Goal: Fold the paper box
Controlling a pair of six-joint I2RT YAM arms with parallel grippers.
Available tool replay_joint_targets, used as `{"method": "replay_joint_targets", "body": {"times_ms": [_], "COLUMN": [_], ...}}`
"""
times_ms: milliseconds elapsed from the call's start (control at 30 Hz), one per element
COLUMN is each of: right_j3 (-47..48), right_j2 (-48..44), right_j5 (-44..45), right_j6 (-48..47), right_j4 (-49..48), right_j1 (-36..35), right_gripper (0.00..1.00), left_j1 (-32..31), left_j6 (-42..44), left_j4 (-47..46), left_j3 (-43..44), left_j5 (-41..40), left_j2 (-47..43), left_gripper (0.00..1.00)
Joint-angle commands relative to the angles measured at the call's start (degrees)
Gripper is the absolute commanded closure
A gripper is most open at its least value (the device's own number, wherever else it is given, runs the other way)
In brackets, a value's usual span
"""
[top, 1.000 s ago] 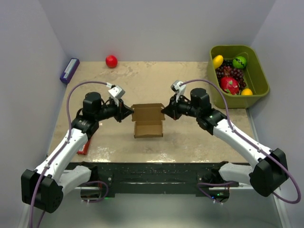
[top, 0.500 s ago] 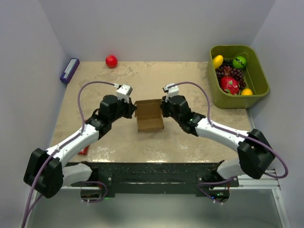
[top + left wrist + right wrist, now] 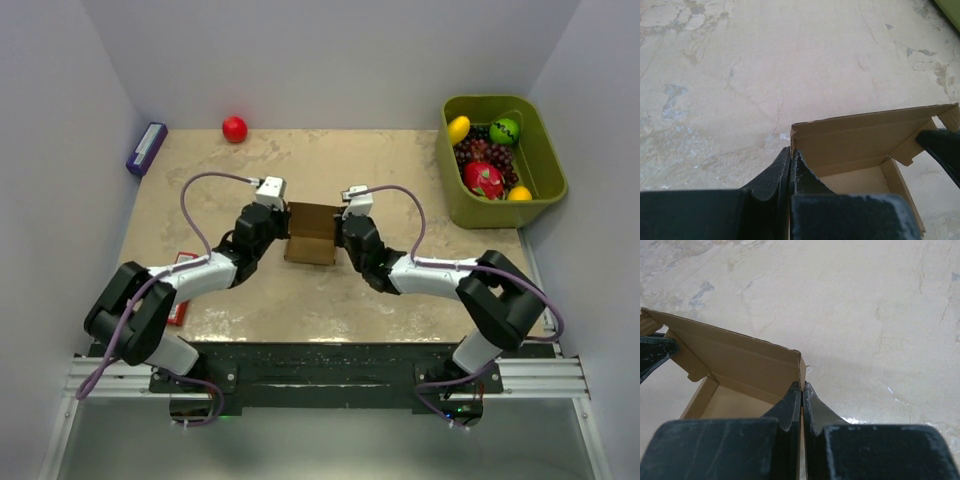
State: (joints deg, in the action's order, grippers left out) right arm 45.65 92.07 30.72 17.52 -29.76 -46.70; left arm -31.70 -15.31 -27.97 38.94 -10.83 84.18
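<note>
The paper box (image 3: 310, 235) is plain brown cardboard and is held above the table between my two grippers, its side walls standing up. My left gripper (image 3: 285, 232) is shut on the left edge of the box's raised lid. In the left wrist view the fingertips (image 3: 791, 156) pinch that edge, with the lid and the box's (image 3: 860, 137) floor beyond. My right gripper (image 3: 341, 232) is shut on the lid's right edge. Seen from the right wrist, the gripper (image 3: 802, 388) clamps the thin cardboard edge, and the box's (image 3: 735, 360) inside opens to the left.
A green bin (image 3: 548, 190) of fruit stands at the back right. A red ball (image 3: 234, 128) and a purple-blue box (image 3: 146, 148) lie at the back left. A flat red packet (image 3: 181, 290) lies under the left arm.
Both grippers have moved slightly away from the bases, still shut on the box. The box has kept its open shape and been lowered toward the table.
</note>
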Motion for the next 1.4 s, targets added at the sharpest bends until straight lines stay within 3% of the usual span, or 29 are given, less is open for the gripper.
{"method": "replay_joint_targets", "body": {"times_ms": [0, 367, 1367], "right_j3": [-2.2, -5.6, -4.5], "right_j2": [0.9, 4.4, 2.8], "right_j5": [7.1, 14.7, 18.7], "right_j6": [1.2, 2.1, 17.7], "right_j4": [-10.1, -14.2, 4.0], "right_j1": [-1.8, -6.6, -11.0], "right_gripper": [1.0, 1.0, 1.0], "left_j1": [-1.9, -6.7, -14.3], "left_j6": [-2.4, -4.3, -13.4], "left_j4": [-12.5, -23.4, -22.0], "left_j3": [-3.2, -13.2, -20.8], "left_j5": [-6.7, -13.1, -18.7], "left_j2": [2.4, 4.0, 6.6], "left_gripper": [1.0, 1.0, 1.0]}}
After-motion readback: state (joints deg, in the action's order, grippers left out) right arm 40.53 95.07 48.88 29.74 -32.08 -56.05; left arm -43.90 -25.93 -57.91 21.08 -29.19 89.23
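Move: Both grippers are already shut on the upper corners of the raised lid, whose middle lies about 6 cm to the right of the left gripper, 6 cm to the left of the right one, roughly 4 cm below and 1 cm nearer the base. The open box body sits under the lid's near side, its middle some 9 cm below and 5 cm back, 6 cm to the right of the left gripper and 6 cm to the left of the right one. Keep both grippers pinched on the lid's corners and bring them down together, drawing back as they sink; then ease them straight back towards the base, in all about 5 cm back and 4 cm down on the left, slightly less back on the right. Meanwhile swing the hands some 10 degrees outward, to point more straight ahead, and roll the left hand's left side down a little. ##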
